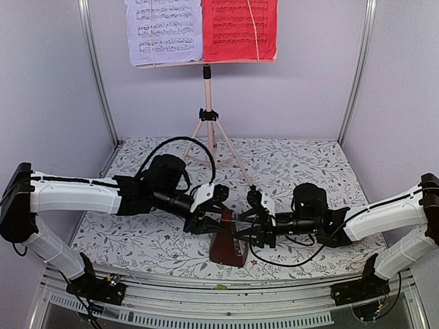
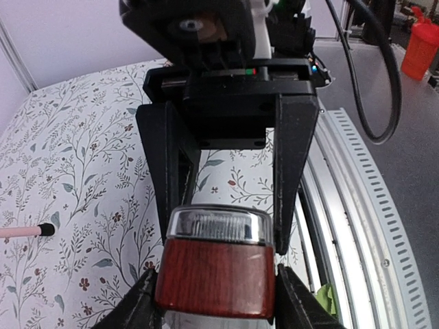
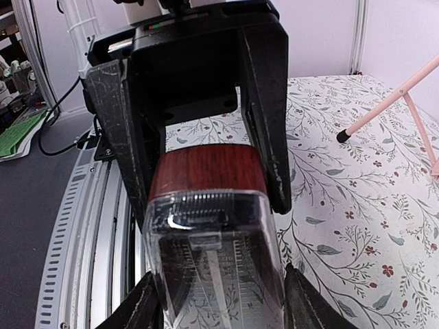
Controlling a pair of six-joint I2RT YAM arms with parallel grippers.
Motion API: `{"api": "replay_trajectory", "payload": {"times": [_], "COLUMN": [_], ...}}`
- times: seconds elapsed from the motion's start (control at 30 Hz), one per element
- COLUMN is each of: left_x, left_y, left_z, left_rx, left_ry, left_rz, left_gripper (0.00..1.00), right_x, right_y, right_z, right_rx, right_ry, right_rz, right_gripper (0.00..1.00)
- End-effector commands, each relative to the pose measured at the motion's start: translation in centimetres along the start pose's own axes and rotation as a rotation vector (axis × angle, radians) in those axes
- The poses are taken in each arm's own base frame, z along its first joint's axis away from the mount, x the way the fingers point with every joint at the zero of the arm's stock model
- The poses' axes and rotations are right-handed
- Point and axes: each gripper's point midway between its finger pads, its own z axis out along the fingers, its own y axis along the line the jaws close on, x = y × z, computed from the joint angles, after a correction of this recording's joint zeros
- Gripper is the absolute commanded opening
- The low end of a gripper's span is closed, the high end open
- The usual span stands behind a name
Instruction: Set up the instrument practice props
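Observation:
The dark brown pyramid metronome [image 1: 228,248] stands upright at the near middle of the floral cloth. My left gripper [image 1: 214,221] comes in from the left, shut on its wooden body [image 2: 216,274]. From the right, my right gripper [image 1: 241,232] has its fingers pressed on both sides of the metronome's clear front cover [image 3: 216,267]. The pink tripod music stand [image 1: 208,116] stands at the back. Its desk carries a lilac sheet [image 1: 164,31] and a red sheet [image 1: 240,29] of printed music.
A stand leg with a black foot [image 3: 343,135] reaches the cloth just behind the grippers. The metal rail [image 1: 226,291] runs along the table's near edge, close to the metronome. White booth posts [image 1: 96,75] frame the back. An orange container [image 2: 420,41] sits off the table.

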Motion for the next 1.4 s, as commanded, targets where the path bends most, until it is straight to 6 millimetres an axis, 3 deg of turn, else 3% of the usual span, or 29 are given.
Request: {"api": "replay_trajectory", "payload": {"times": [0.0,0.43,0.57,0.7,0.97,1.1,1.23,1.37], "left_x": [2.8,2.1,1.2,0.4,-0.5,-1.1,-1.5,-2.0], "left_y": [0.8,1.0,1.6,2.2,2.9,3.3,3.3,3.4], "left_z": [-0.7,-1.3,-1.3,-1.3,-1.1,-0.9,-0.8,-0.8], "left_rx": [-0.050,-0.061,-0.086,-0.116,-0.139,-0.152,-0.154,-0.166], "left_ry": [0.092,0.090,0.068,0.039,-0.003,-0.019,-0.020,-0.033], "left_rz": [-0.037,-0.018,-0.038,-0.050,-0.025,-0.022,-0.026,-0.015], "left_gripper": [0.00,0.00,0.00,0.00,0.00,0.13,0.34,0.45], "right_x": [-0.3,-1.0,-2.8,-3.9,-2.4,-1.1,0.2,1.7], "right_y": [-0.2,-0.6,-1.2,-3.2,-8.9,-12.4,-14.1,-15.7], "right_z": [-1.1,-1.2,-1.5,-2.7,-6.4,-9.8,-12.0,-13.6], "right_rx": [-0.006,0.004,0.034,0.133,0.451,0.648,0.754,0.865], "right_ry": [-0.024,-0.047,-0.078,-0.081,0.038,0.070,0.073,0.096], "right_rz": [0.023,0.038,0.071,0.134,0.347,0.508,0.636,0.701], "right_gripper": [0.14,0.11,0.12,0.13,0.12,0.18,0.18,0.18]}}
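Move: The metronome's brown body stands gripped near its upper part by the left hand, its middle about 2 cm to that hand's right, level with it fore and aft and 5 cm lower. From the right hand, already pinching its clear front cover, the body's middle lies some 4 cm left and 4 cm below. The music stand's nearest foot is roughly 25 cm ahead and 6 cm right of the right hand, 16 cm down; the bowl sits about 37 cm right and 7 cm ahead. The metronome's clear cover is eased about 1 cm to the right off the body the left hand keeps holding, then, after a short pause, the right hand carries it forward and right, some 18 cm in all, rising about 4 cm and sinking most of that again, turning clockwise some 50 degrees and tipping down, fingers still shut on it. The left hand drifts about 2 cm forward with its grip unchanged. ##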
